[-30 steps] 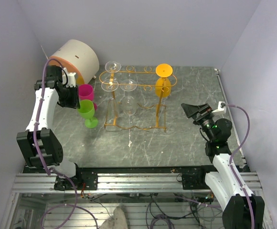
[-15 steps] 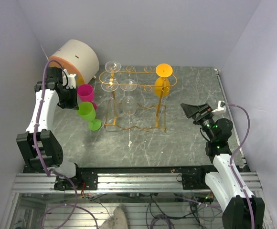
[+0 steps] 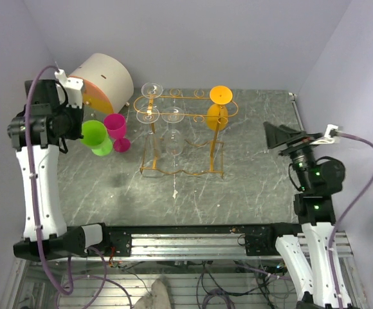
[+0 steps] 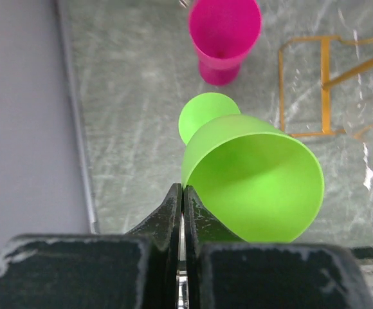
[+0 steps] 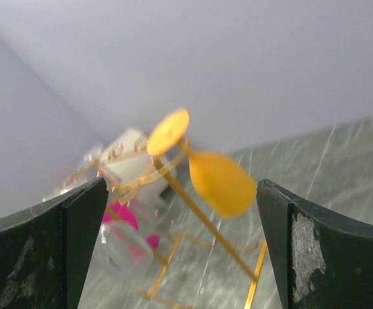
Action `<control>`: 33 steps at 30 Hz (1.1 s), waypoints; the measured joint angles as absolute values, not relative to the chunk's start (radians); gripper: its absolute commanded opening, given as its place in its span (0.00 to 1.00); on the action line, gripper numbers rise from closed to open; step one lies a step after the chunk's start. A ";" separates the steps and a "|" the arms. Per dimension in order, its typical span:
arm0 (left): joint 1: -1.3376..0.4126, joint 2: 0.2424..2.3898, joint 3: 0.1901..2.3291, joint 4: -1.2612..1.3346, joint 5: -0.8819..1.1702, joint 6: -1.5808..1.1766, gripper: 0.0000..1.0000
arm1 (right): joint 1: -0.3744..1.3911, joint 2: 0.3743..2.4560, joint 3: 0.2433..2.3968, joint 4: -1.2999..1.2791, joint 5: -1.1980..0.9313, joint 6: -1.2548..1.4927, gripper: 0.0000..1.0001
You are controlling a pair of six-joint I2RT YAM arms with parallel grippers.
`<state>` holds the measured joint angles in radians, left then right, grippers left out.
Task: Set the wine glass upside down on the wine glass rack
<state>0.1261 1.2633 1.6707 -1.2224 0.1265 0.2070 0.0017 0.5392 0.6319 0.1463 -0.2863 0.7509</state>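
Observation:
My left gripper (image 4: 183,190) is shut on the rim of the green wine glass (image 4: 254,183). The glass hangs tilted above the table, its foot (image 4: 206,116) pointing away. From above, this gripper (image 3: 80,131) and the green wine glass (image 3: 95,136) sit left of the wine glass rack (image 3: 181,98). The gold wire rack carries an upside-down orange glass (image 3: 219,116) and three clear glasses (image 3: 173,129). A pink wine glass (image 3: 116,127) stands upright by the green one. Right of the rack my right gripper (image 3: 280,136) is open; it (image 5: 181,188) faces the orange glass (image 5: 222,183).
A beige drum-shaped box (image 3: 103,76) with an orange face lies at the back left, close behind the pink glass. The rack's wire base (image 4: 325,77) spreads over the marble tabletop (image 3: 251,187). Purple walls close in on three sides.
My left gripper closed on the green glass's rim and lifted it up and to the left, tipping it sideways. The right arm rose and swung right, still open.

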 measured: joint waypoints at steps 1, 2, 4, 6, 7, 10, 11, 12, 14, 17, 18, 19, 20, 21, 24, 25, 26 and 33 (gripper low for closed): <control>0.126 1.251 1.708 -1.236 0.110 0.210 0.07 | 0.002 0.535 0.690 0.114 -0.247 0.720 1.00; 0.126 1.242 1.753 -1.255 0.087 0.213 0.07 | 0.002 0.536 0.730 0.099 -0.223 0.701 1.00; 0.125 1.236 1.856 -1.283 0.035 0.221 0.07 | 0.002 0.560 0.848 0.039 -0.180 0.667 1.00; 0.125 1.237 1.975 -1.291 -0.017 0.231 0.07 | 0.004 0.619 0.989 -0.003 -0.174 0.649 1.00; 0.125 1.235 2.015 -1.285 -0.033 0.235 0.07 | 0.007 0.660 1.069 -0.015 -0.184 0.645 1.00; 0.125 1.182 2.085 -1.193 -0.072 0.249 0.07 | 0.030 0.804 1.295 -0.040 -0.283 0.669 1.00; 0.125 1.150 2.077 -1.148 -0.075 0.251 0.07 | 0.039 0.851 1.350 -0.029 -0.325 0.689 1.00; 0.125 1.103 2.042 -1.076 -0.074 0.251 0.07 | 0.050 0.913 1.409 -0.005 -0.395 0.735 1.00; 0.125 1.002 1.940 -0.907 -0.058 0.246 0.07 | 0.082 1.021 1.463 0.105 -0.518 0.864 1.00; 0.128 0.838 1.728 -0.590 0.012 0.224 0.07 | 0.189 1.193 1.477 0.302 -0.640 1.109 1.00; 0.128 0.794 1.649 -0.478 0.040 0.216 0.07 | 0.236 1.258 1.499 0.318 -0.654 1.154 1.00; 0.129 0.750 1.555 -0.352 0.074 0.208 0.07 | 0.273 1.308 1.525 0.305 -0.651 1.174 1.00; 0.129 0.718 1.473 -0.246 0.101 0.201 0.07 | 0.319 1.365 1.563 0.280 -0.642 1.188 1.00; 0.129 0.691 1.386 -0.137 0.130 0.196 0.07 | 0.365 1.412 1.599 0.251 -0.626 1.195 1.00; 0.129 0.688 1.248 0.043 0.179 0.172 0.07 | 0.478 1.470 1.639 0.223 -0.570 1.228 1.00; 0.129 0.698 1.219 0.093 0.182 0.160 0.07 | 0.511 1.472 1.639 0.237 -0.551 1.244 1.00; 0.130 0.699 1.184 0.150 0.186 0.147 0.07 | 0.535 1.473 1.639 0.257 -0.535 1.257 1.00; 0.130 0.624 0.859 0.527 0.230 0.068 0.07 | 0.778 1.558 1.696 0.457 -0.351 1.245 1.00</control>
<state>0.1303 0.6243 0.8589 0.5274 0.2302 0.0681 0.7780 1.5578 1.6958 0.4568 -0.3508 1.2449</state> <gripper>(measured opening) 0.075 0.997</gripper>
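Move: The green glass, already off the table and pinched at its rim by the left hand, lies about 50 cm left of the right hand, 8 cm ahead and 10 cm lower. From the right hand, the rack stands 22 cm left, 10 cm ahead, 21 cm below, and its orange glass 12 cm left, 15 cm ahead, 13 cm below. From the left hand, the rack is 32 cm right, 9 cm ahead, 17 cm below; the pink glass is 17 cm ahead, 4 cm right, 23 cm below. Still pinching the green glass by its rim, the left hand climbs some 27 cm while drawing back, then sinks a little and eases forward, its wrist pitching up about 90 degrees to upend the glass. The right hand, wide open, rises steeply, then sweeps about 30 cm left over the rack towards the glass, turning counter-clockwise, without reaching it. ##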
